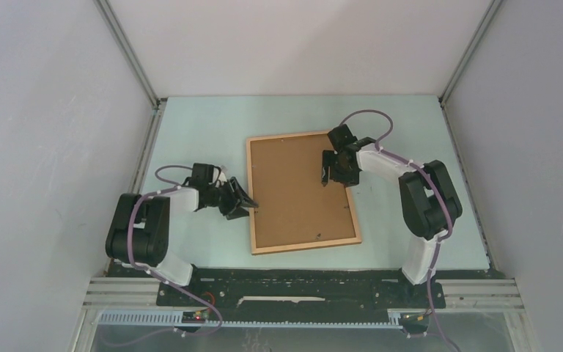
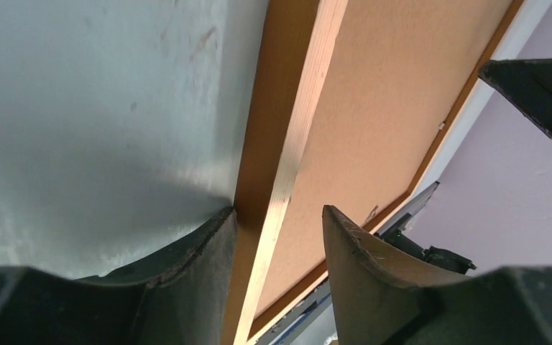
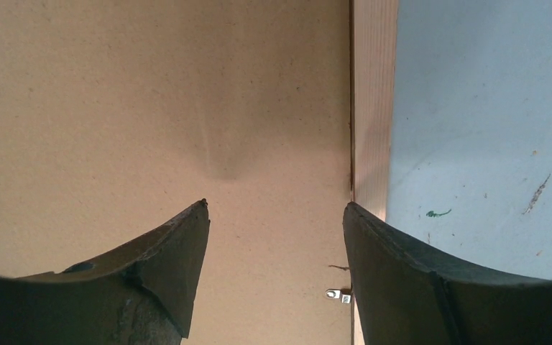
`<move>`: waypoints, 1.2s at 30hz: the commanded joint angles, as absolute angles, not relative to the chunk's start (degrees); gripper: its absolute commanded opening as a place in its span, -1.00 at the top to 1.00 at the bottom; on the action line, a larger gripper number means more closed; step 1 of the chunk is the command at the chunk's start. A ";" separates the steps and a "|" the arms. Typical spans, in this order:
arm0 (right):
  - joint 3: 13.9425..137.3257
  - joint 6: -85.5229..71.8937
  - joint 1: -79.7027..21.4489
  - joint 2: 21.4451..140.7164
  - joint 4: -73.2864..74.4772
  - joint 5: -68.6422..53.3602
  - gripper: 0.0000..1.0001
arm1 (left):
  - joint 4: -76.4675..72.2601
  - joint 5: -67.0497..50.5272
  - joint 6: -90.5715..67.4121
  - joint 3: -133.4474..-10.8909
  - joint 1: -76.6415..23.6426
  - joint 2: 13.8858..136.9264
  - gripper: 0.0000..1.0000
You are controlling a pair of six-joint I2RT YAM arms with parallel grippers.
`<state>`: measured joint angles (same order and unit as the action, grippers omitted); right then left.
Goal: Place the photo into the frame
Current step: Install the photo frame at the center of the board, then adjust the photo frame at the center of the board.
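Observation:
The frame [image 1: 300, 192] lies face down on the pale green table, its brown fibreboard back [image 3: 151, 93] facing up inside a light wooden rim [image 2: 295, 129]. My left gripper [image 1: 245, 202] sits low at the frame's left edge. In the left wrist view it [image 2: 279, 209] is open, straddling the rim with one finger on the table side and the other over the board, which stands apart from the rim. My right gripper [image 1: 331, 176] hovers over the board near the frame's right edge, and in its wrist view it [image 3: 275, 204] is open with nothing between its fingers. The photo is hidden.
A small metal clip [image 3: 338, 294] sits on the board by the right rim. Grey enclosure walls [image 1: 44, 110] and aluminium posts close in the table [image 1: 190, 125] on three sides. A black mounting rail [image 1: 300, 290] runs along the near edge.

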<state>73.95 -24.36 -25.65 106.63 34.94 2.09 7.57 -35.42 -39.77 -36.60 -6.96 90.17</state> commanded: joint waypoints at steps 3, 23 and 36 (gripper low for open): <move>73.70 -24.02 -23.76 104.16 35.72 3.41 -0.54 | 6.58 -35.27 -41.96 -30.75 -7.87 84.37 -0.22; 77.99 -24.74 -22.71 112.37 30.35 -10.67 -0.53 | 2.34 -33.21 -47.67 -25.71 -18.80 77.93 -0.49; 108.37 -21.58 -22.57 124.78 46.11 -3.81 -0.54 | -1.50 -34.49 -50.71 -33.09 -38.40 79.89 -0.92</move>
<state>101.25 -22.02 -23.03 126.21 35.81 -5.91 2.37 -32.16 -51.13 -28.58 -36.93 78.94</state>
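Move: My left hand's open fingers straddle the left rail of the photo frame: its middle is some 4 cm ahead, 1 cm below, and the near-left corner about 14 cm back. From my right hand, over the brown board, the right rail's middle lies level, about 4 cm right and 2 cm lower; its metal clip is roughly 7 cm back and 3 cm right, the far-right corner about 20 cm ahead and 1 cm right. I draw my left hand back along the left rail, opening wider, then sweep it back and right, about 12 by 10 cm in all, turning some 20 degrees clockwise, its outer finger pushing the rail's outside. My right hand, held open, goes right over its rail, sinks a little, then drives forward and left with the outer finger against that rail, to spin the frame. ##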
